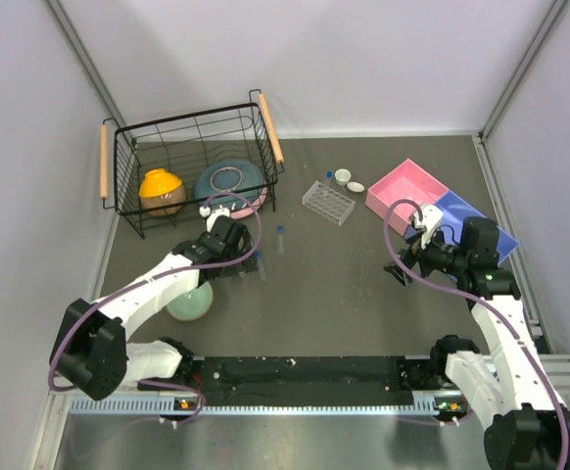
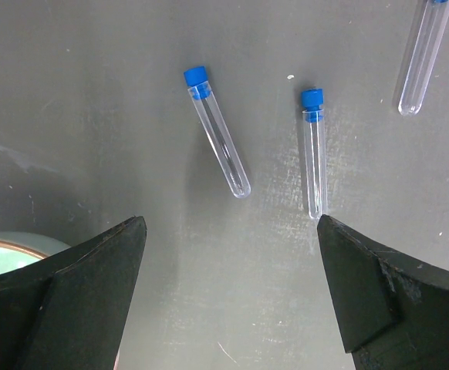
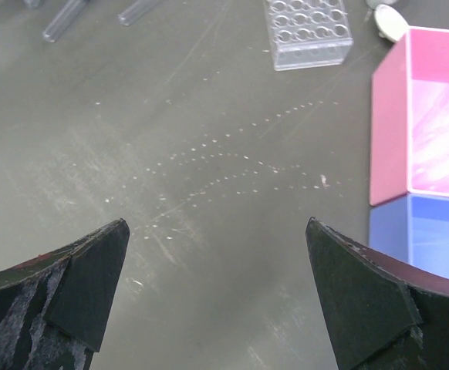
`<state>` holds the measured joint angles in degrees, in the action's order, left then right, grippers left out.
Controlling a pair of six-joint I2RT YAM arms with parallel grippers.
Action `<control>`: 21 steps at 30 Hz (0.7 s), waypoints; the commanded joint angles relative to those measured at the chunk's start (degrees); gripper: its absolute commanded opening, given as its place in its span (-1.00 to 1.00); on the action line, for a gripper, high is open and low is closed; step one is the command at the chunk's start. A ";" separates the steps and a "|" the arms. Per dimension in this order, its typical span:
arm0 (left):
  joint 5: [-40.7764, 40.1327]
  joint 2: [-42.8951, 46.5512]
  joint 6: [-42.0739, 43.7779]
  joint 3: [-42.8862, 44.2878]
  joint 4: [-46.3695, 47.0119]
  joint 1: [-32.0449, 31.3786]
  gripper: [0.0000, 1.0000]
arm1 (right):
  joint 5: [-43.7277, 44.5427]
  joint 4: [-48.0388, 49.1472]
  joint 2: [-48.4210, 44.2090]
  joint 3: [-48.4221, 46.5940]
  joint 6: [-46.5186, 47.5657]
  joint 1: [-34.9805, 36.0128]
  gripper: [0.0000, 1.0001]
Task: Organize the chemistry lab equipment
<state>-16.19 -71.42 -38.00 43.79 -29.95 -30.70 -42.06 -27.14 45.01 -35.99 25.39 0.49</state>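
Three clear tubes with blue caps lie on the dark table in the left wrist view: one (image 2: 217, 132), a second (image 2: 313, 153) and a third (image 2: 423, 58) at the top right. My left gripper (image 2: 231, 225) is open and empty just short of them. From above it (image 1: 243, 262) sits beside a tube (image 1: 280, 235). The clear tube rack (image 1: 327, 202) stands mid-table with two white cups (image 1: 350, 181) behind it. My right gripper (image 1: 403, 269) is open and empty over bare table (image 3: 217, 227), with the rack (image 3: 307, 31) ahead. No pipettes are in view.
A black wire basket (image 1: 192, 166) at the back left holds an orange bowl (image 1: 162, 190) and a blue bowl (image 1: 230, 184). A green bowl (image 1: 189, 302) lies under my left arm. A pink tray (image 1: 407, 189) and a blue tray (image 1: 476, 225) sit at the right.
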 commanded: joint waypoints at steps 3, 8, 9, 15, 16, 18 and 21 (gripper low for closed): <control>-0.34 0.49 0.82 1.91 2.79 0.90 0.96 | -6.54 -0.81 -1.95 0.39 6.25 -7.08 0.97; 2.38 1.63 1.35 1.39 4.37 2.04 0.95 | -9.17 -1.86 -2.04 0.57 7.48 -11.21 0.98; 3.78 1.89 1.35 1.39 4.55 2.22 0.95 | -9.52 -2.04 -2.04 0.57 7.83 -12.61 0.97; 6.60 3.56 1.61 1.82 4.82 3.10 0.94 | -12.16 -3.27 -2.21 0.66 9.24 -17.10 0.97; 7.21 3.83 1.70 1.74 4.73 3.19 0.94 | -12.43 -3.45 -2.30 0.66 9.42 -18.06 0.97; 8.01 4.44 2.05 1.56 4.90 3.54 0.94 | -12.78 -3.54 -2.21 0.66 9.77 -18.42 0.97; 9.68 4.97 3.28 0.60 6.21 3.63 0.94 | -12.78 -3.89 -2.30 0.66 10.03 -18.60 0.97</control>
<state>-9.26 -68.38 -36.64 43.83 -26.92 -27.49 -51.79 -31.11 43.51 -35.24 33.34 -17.26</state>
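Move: Ahead of the open left hand lies the middle capped test tube, about 5 cm forward, 5 cm right and 6 cm below. The left tube is some 6 cm ahead and 1 cm left, the far tube 12 cm ahead and 11 cm right, the green bowl 3 cm back and 14 cm left. From the right hand that middle tube is roughly 38 cm left and 7 cm ahead; the blue box is 13 cm ahead and 15 cm right. Swinging about 5 cm to the right over bare table, the empty right hand draws away from the tube rack towards the blue box's side, turning slightly clockwise. The left hand creeps 1 cm forward, then rises about 2 cm and shifts a little right as its fingers tilt rightward towards the middle tube. Both grippers stay wide open, touching nothing. ##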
